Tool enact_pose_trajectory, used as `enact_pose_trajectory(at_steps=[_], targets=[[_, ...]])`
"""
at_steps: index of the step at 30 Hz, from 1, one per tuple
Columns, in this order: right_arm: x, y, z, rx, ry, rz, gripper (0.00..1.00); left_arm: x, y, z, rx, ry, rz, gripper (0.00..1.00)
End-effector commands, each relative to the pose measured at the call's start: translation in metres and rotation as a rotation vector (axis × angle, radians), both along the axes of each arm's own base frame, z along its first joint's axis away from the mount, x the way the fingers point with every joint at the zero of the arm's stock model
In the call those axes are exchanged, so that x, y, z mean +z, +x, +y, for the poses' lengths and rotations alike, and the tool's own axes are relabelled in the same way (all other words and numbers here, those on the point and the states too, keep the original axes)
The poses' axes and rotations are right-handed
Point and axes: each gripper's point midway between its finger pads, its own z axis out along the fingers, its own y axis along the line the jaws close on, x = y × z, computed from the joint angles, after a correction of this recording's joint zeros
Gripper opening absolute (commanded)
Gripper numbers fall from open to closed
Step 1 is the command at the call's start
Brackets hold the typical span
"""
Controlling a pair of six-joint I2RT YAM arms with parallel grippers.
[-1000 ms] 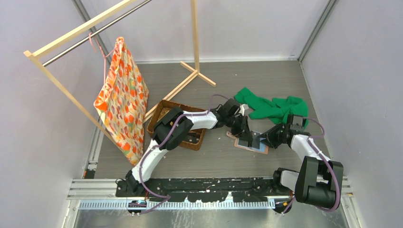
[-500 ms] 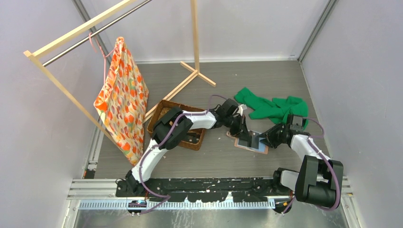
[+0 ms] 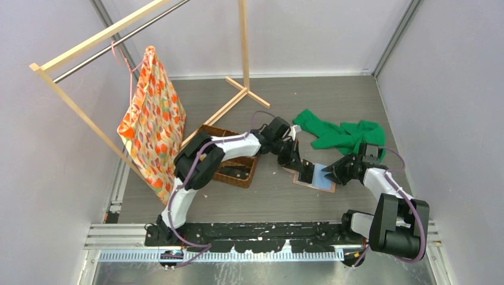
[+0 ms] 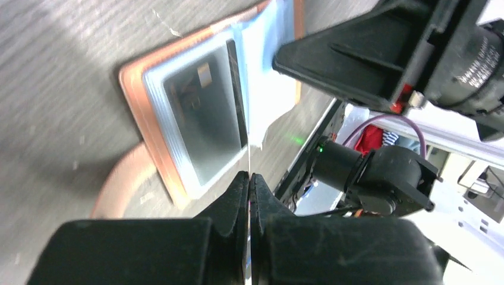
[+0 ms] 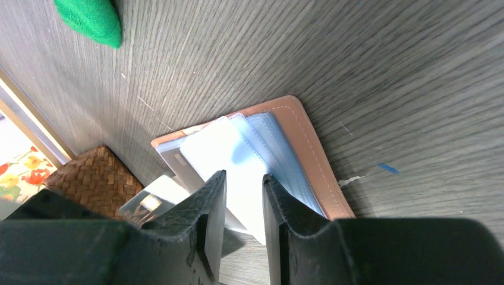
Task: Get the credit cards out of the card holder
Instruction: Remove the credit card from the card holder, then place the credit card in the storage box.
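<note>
The card holder [image 3: 323,186] lies open on the table, salmon-pink rim [image 4: 138,101] around pale blue-grey panels [image 5: 279,148]. A grey card with a chip [image 4: 205,113] sits in one pocket. My left gripper [image 4: 249,176] is shut on a thin credit card [image 4: 249,159], seen edge on just off the holder's edge. In the right wrist view that silver card [image 5: 147,200] hangs beside the holder. The jaws of my right gripper [image 5: 243,193] stand a little apart, tips down on a pale panel of the holder. From above, the grippers [image 3: 304,172] [image 3: 328,173] are apart, at opposite ends of the holder.
A brown woven basket [image 3: 224,159] stands left of the holder, under the left arm. A green cloth [image 3: 342,135] lies behind the right gripper. A wooden rack [image 3: 243,41] with a patterned orange cloth [image 3: 153,124] fills the back left.
The left gripper has shut on a card and drawn back to the left with it. The holder's pale panel now shows where a dark flap stood. The right gripper held still.
</note>
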Motion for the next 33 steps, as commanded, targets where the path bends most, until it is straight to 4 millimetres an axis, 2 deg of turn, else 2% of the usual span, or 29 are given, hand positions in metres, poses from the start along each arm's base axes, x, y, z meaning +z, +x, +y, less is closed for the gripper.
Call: enact_pose_trajectory(at_steps=[1, 9, 13, 19, 22, 27, 31, 33], targets=[[-0.021, -0.019, -0.005, -0.006, -0.048, 0.088, 0.34, 0.049, 0.001, 0.028, -0.028, 0.063, -0.168, 0.00], [-0.017, -0.017, -0.005, -0.005, -0.048, 0.078, 0.35, 0.089, 0.023, 0.089, 0.129, 0.271, -0.372, 0.00], [-0.015, -0.016, -0.005, -0.002, -0.048, 0.072, 0.38, 0.107, 0.030, 0.127, 0.282, 0.339, -0.433, 0.00], [-0.010, -0.013, -0.004, -0.006, -0.043, 0.055, 0.45, 0.132, 0.041, 0.184, 0.570, 0.349, -0.491, 0.00], [-0.006, -0.010, -0.004, -0.008, -0.039, 0.047, 0.53, 0.135, 0.046, 0.212, 0.706, 0.347, -0.501, 0.00], [0.004, -0.006, -0.005, -0.008, -0.043, 0.025, 0.65, 0.136, 0.053, 0.246, 0.844, 0.360, -0.493, 0.00], [0.016, -0.004, -0.009, -0.019, -0.068, 0.000, 0.69, 0.126, 0.054, 0.272, 0.940, 0.404, -0.414, 0.00], [0.023, -0.002, -0.011, -0.020, -0.083, -0.015, 0.69, 0.125, 0.055, 0.276, 0.994, 0.373, -0.407, 0.00]])
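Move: Some 31 cm to the left hand's left and about 6 cm ahead is the middle of the basket, its floor roughly 5 cm lower than the hand. On its near-hand side the silver cards lie about 22 cm left and 8 cm ahead, the black cards about 25 cm left and 1 cm back. The card holder is around 8 cm right and 2 cm back of the left hand. For the right hand, the card holder's middle is about 5 cm left and 1 cm back, the basket's 44 cm left and 8 cm ahead. Carrying a card already pinched edge-on in its shut fingers, the left hand sweeps about 25 cm left from the card holder to above the basket, climbing some 12 cm mostly in the first half and edging forward. Its wrist turns nearly 50 degrees counter-clockwise and tilts. Late on, the right hand spreads its fingers wider over the card holder and rises slightly. ##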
